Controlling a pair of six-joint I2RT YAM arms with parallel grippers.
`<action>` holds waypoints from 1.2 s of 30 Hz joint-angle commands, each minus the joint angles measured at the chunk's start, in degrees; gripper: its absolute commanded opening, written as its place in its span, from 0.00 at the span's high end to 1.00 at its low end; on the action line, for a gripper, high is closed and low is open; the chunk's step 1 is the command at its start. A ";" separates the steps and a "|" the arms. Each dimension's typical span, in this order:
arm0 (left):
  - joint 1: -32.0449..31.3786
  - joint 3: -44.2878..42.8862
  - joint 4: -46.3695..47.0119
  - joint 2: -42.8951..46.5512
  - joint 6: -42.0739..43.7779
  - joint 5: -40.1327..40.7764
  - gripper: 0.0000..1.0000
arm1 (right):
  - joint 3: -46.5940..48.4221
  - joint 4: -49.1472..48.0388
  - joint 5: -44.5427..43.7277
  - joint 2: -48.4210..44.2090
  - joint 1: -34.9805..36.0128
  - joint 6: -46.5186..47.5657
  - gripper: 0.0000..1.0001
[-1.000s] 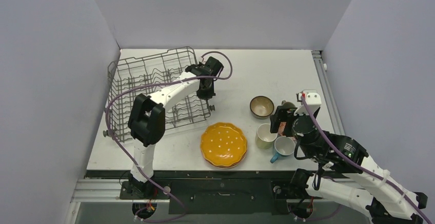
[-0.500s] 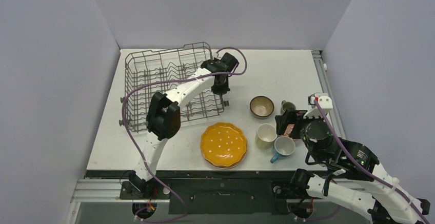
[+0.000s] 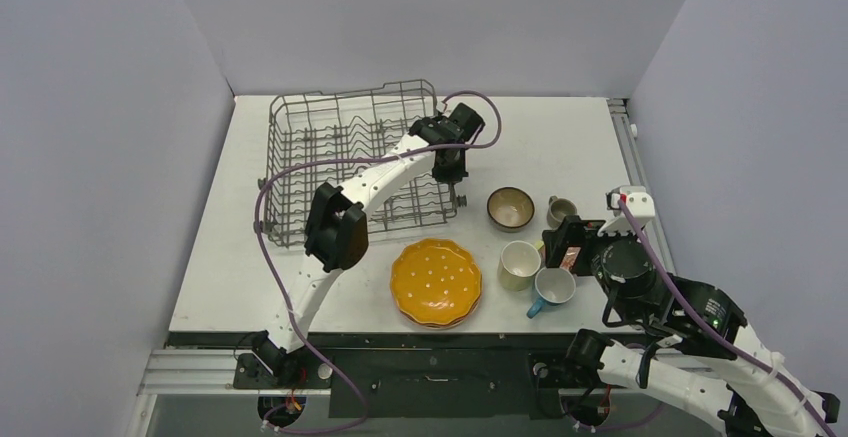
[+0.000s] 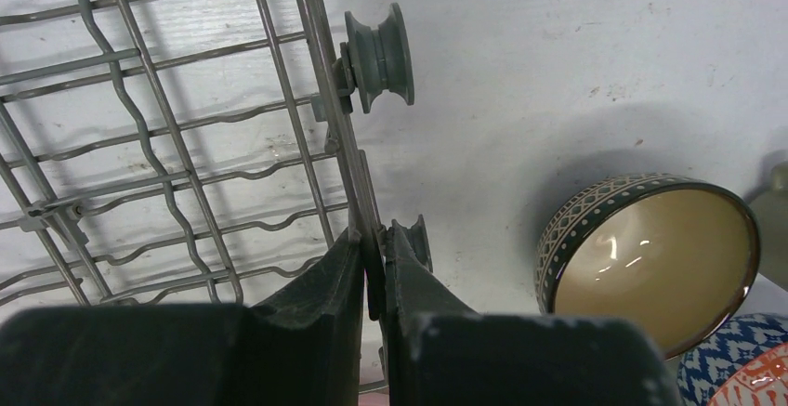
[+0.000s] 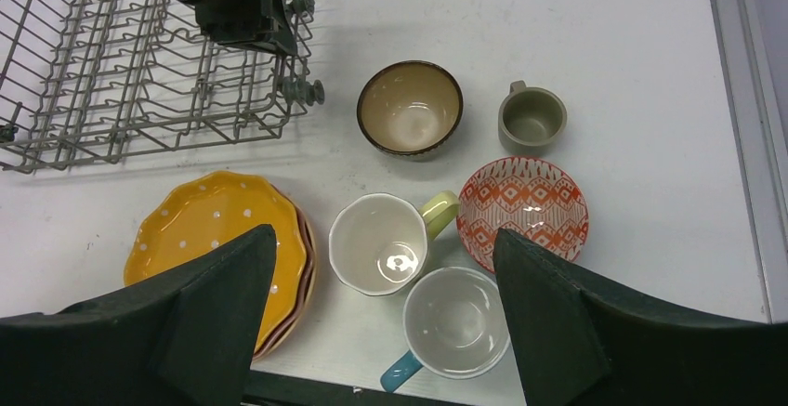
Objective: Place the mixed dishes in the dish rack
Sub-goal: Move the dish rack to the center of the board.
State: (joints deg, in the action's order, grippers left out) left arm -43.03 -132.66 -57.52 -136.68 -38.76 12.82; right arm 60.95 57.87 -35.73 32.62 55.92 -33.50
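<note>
The dish rack (image 3: 345, 157) is a grey wire basket at the back left. My left gripper (image 4: 374, 255) is shut on the top wire of its right wall, near a small wheel (image 4: 376, 45). The top view shows the left gripper (image 3: 457, 193) at the rack's near-right corner. A stack of scalloped plates (image 3: 436, 280), orange on top, lies in front. The dark brown bowl (image 5: 410, 109), grey mug (image 5: 531, 118), patterned bowl (image 5: 523, 211), pale-yellow mug (image 5: 379, 243) and blue mug (image 5: 455, 322) cluster at the right. My right gripper (image 5: 383, 237) hangs open above the mugs, holding nothing.
The table's right edge rail (image 3: 640, 187) runs close to the grey mug. Walls enclose the table on the left, back and right. The left arm's cable (image 3: 275, 182) loops over the rack.
The left arm has dragged the rack to the right and turned it square to the table. The right arm has stayed nearly in place, jaws still open.
</note>
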 commanded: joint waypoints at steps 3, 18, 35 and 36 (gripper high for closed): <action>-1.64 -5.15 11.68 -0.42 2.69 -8.36 1.00 | 1.48 0.66 -0.49 -1.55 0.19 0.66 0.18; -1.69 -4.81 10.14 1.50 6.52 -8.83 0.58 | 2.23 1.35 0.51 -1.65 0.20 0.52 0.18; -3.33 -1.74 4.19 9.64 11.57 -2.19 0.39 | 4.65 1.70 2.02 -0.48 0.21 -0.20 0.18; -3.53 -1.86 3.20 10.05 12.10 -0.93 0.38 | 4.72 1.43 2.54 -0.39 0.22 -0.18 0.18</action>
State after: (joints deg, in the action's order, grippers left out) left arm -45.23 -133.97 -52.34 -132.99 -29.19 7.97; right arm 63.57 59.90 -34.35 31.22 55.92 -33.69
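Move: The left hand still holds the right-hand rim of the dish rack near its front part; the rack's middle lies about 21 cm to the hand's left, some 2 cm farther out and 4 cm lower. The brown bowl stands about 14 cm to its right and 7 cm back, the small grey cup 25 cm right and 8 cm back. The yellow plate is 24 cm back and 3 cm left. From the idle right hand, the rack's middle is roughly 44 cm left, 28 cm ahead and 22 cm below. Still pinching the rack's right rim, the left fingers drag it a little to the right towards the brown bowl, then open wide and let go while the hand carries on right, about 4 cm in all. The wrist turns some 13 degrees clockwise, and the hand finally lifts about 5 cm off the rim. ##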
